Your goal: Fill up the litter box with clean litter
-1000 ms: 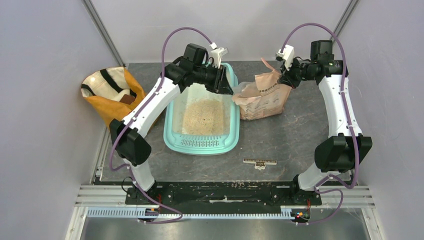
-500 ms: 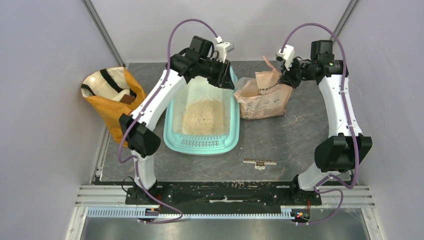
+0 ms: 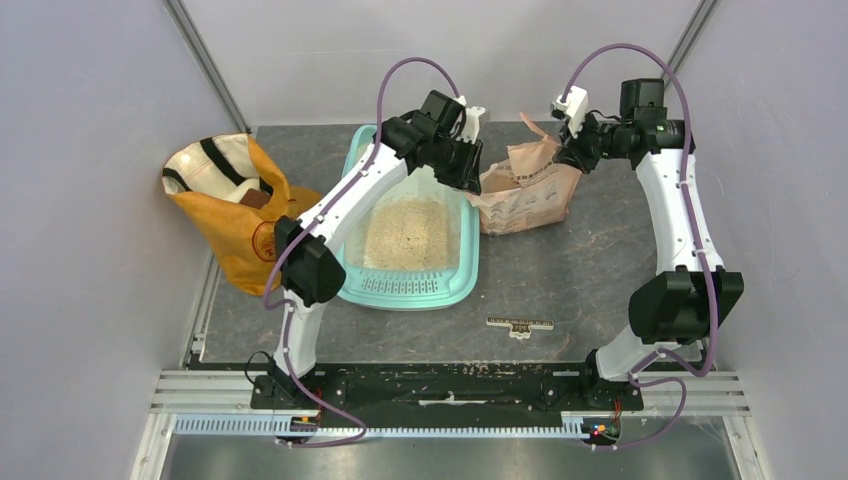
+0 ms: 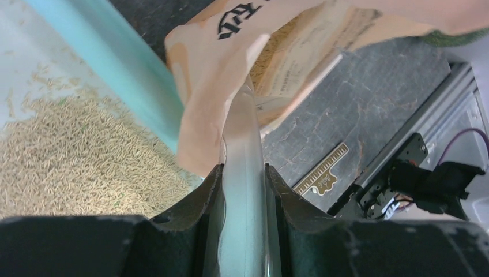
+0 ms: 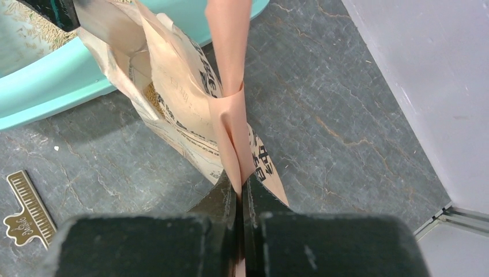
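Note:
The mint-teal litter box (image 3: 405, 291) lies mid-table with a heap of beige clean litter (image 3: 405, 232) inside; the heap (image 4: 69, 156) also fills the left of the left wrist view, beside the box wall (image 4: 132, 75). A pink-tan paper bag (image 3: 525, 195) stands to the right of the box. My left gripper (image 3: 470, 175) is at the bag's mouth, its jaws (image 4: 243, 170) shut on a translucent pale plastic strip (image 4: 242, 130) that runs into the bag (image 4: 207, 63). My right gripper (image 3: 572, 150) (image 5: 240, 187) is shut on the bag's upper flap (image 5: 228, 69).
An orange-yellow bag with black straps (image 3: 230, 200) stands open at the left wall. A small ruler-shaped tag (image 3: 518, 324) (image 4: 324, 173) (image 5: 26, 205) lies on the dark tabletop in front of the box. Grey walls close in on both sides.
My left arm has come down a little at the paper bag's mouth, still gripping the translucent strip. The bag shifted slightly. The right arm stayed put.

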`<action>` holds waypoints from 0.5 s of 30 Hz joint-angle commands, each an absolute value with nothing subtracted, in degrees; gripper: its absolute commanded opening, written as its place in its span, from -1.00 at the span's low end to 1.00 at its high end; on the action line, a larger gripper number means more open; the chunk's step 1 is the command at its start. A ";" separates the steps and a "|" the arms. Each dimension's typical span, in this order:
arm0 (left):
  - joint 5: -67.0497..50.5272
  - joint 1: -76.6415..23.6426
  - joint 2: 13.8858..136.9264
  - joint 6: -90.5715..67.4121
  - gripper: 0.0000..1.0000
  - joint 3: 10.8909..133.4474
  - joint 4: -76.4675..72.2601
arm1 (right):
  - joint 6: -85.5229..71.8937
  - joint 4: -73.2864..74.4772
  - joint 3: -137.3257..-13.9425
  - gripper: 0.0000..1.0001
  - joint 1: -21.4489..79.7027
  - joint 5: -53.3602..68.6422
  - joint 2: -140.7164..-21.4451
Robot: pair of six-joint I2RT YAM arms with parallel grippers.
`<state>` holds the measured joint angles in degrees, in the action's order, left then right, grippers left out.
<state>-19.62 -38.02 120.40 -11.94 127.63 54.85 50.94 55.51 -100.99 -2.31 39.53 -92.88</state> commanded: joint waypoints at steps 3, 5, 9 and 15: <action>-10.67 -38.49 123.97 -20.67 -0.96 129.31 57.71 | 49.22 46.51 -104.50 -1.00 -2.03 46.58 -91.40; -10.48 -39.31 125.65 -20.93 -0.96 130.82 57.80 | 49.22 46.33 -104.50 -1.00 -2.02 46.63 -91.40; -8.28 -41.37 129.27 -21.53 -0.96 134.39 59.01 | 48.82 45.74 -104.24 -1.00 -1.94 46.67 -91.44; -6.66 -42.63 133.77 -24.74 -0.97 136.14 59.15 | 48.49 45.18 -104.49 -1.00 -1.58 46.80 -92.06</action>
<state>-10.68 -42.17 129.47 -20.49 134.63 56.66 50.52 54.37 -100.97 -2.02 40.01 -94.15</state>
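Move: The left hand holds the clear scoop, whose far end is already inside the litter bag's mouth. The bag's middle lies some 11 cm to this hand's right, about level with it ahead, and 12 cm below. The litter box's middle is roughly 12 cm to its left, 2 cm nearer the base and 19 cm down. From the right hand, which pinches the bag's upper corner, the bag's middle lies about 6 cm left, 2 cm back and 16 cm below. The left hand pushes the scoop deeper into the open bag, at first mostly straight down, then down and to the right together, sinking about 5 cm and going 3 cm right while the wrist turns some 10 degrees, mainly counter-clockwise, and the fingers keep their hold on the scoop. As the left fingertips come right up to the paper rim on the litter box side, the right hand stays nearly in place with its pinch on the bag's upper corner still shut, holding the bag up against the push. ##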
